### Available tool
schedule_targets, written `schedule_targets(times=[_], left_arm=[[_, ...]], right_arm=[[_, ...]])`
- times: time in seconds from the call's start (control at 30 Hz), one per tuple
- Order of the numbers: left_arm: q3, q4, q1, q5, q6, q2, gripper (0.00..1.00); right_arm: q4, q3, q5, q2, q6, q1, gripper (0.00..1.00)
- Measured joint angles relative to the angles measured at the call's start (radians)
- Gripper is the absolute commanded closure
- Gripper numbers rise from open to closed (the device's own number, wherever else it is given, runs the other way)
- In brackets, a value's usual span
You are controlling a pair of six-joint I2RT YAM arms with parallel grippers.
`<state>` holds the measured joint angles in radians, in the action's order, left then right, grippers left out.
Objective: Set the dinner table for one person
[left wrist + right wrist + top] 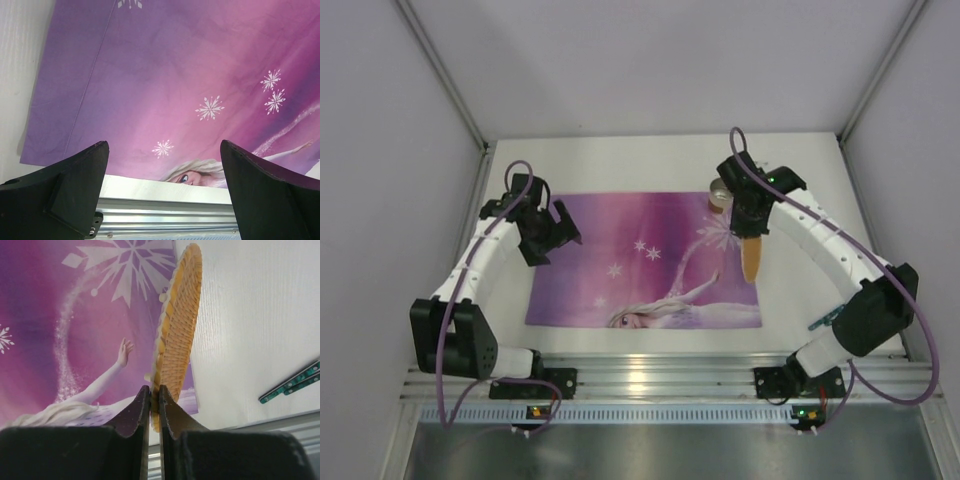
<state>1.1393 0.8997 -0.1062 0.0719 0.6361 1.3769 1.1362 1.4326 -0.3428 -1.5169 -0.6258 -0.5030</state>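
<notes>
The white dinner table (650, 160) carries a purple printed placemat (640, 250). My right gripper (752, 238) hangs over the mat's right edge, shut on the rim of a round woven yellow-orange coaster (751, 260). In the right wrist view the coaster (180, 325) stands on edge, clamped between the fingers of the right gripper (154, 389), above the boundary of mat and bare table. My left gripper (548, 240) hovers over the mat's left part. In the left wrist view the left gripper (165, 150) is open with nothing between its fingers and the placemat (165, 75) below.
A small brownish cup-like object (720, 195) stands at the mat's far right corner, just behind my right wrist. Green-handled cutlery (292, 382) lies on the table at the right. An aluminium rail (650, 375) runs along the near edge. White walls enclose the table.
</notes>
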Motion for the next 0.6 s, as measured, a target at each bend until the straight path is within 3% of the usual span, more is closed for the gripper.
schedule_targets(times=[0.33, 0.6], left_arm=[[0.031, 0.008, 0.000, 0.004, -0.011, 0.007, 0.01], [0.107, 0.050, 0.000, -0.072, -0.014, -0.028, 0.02]], right_arm=[[0.152, 0.450, -0.169, -0.143, -0.017, -0.230, 1.00], [0.191, 0.719, -0.147, -0.436, -0.034, -0.409, 1.00]])
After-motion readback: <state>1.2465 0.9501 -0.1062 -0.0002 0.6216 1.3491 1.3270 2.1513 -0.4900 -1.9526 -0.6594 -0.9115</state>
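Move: The right hand holds the wicker plate on edge; the placemat's middle lies about 21 cm to its left, 4 cm back and 15 cm below. The cup stands roughly 8 cm ahead of this hand and 6 cm left, the teal cutlery some 17 cm back and 16 cm right, both on the table. From the left hand, the placemat's middle is about 17 cm right, 4 cm back and 12 cm below. Still gripping the plate, right hand arcs up and roughly 18 cm left towards placemat's middle; left hand rises. ##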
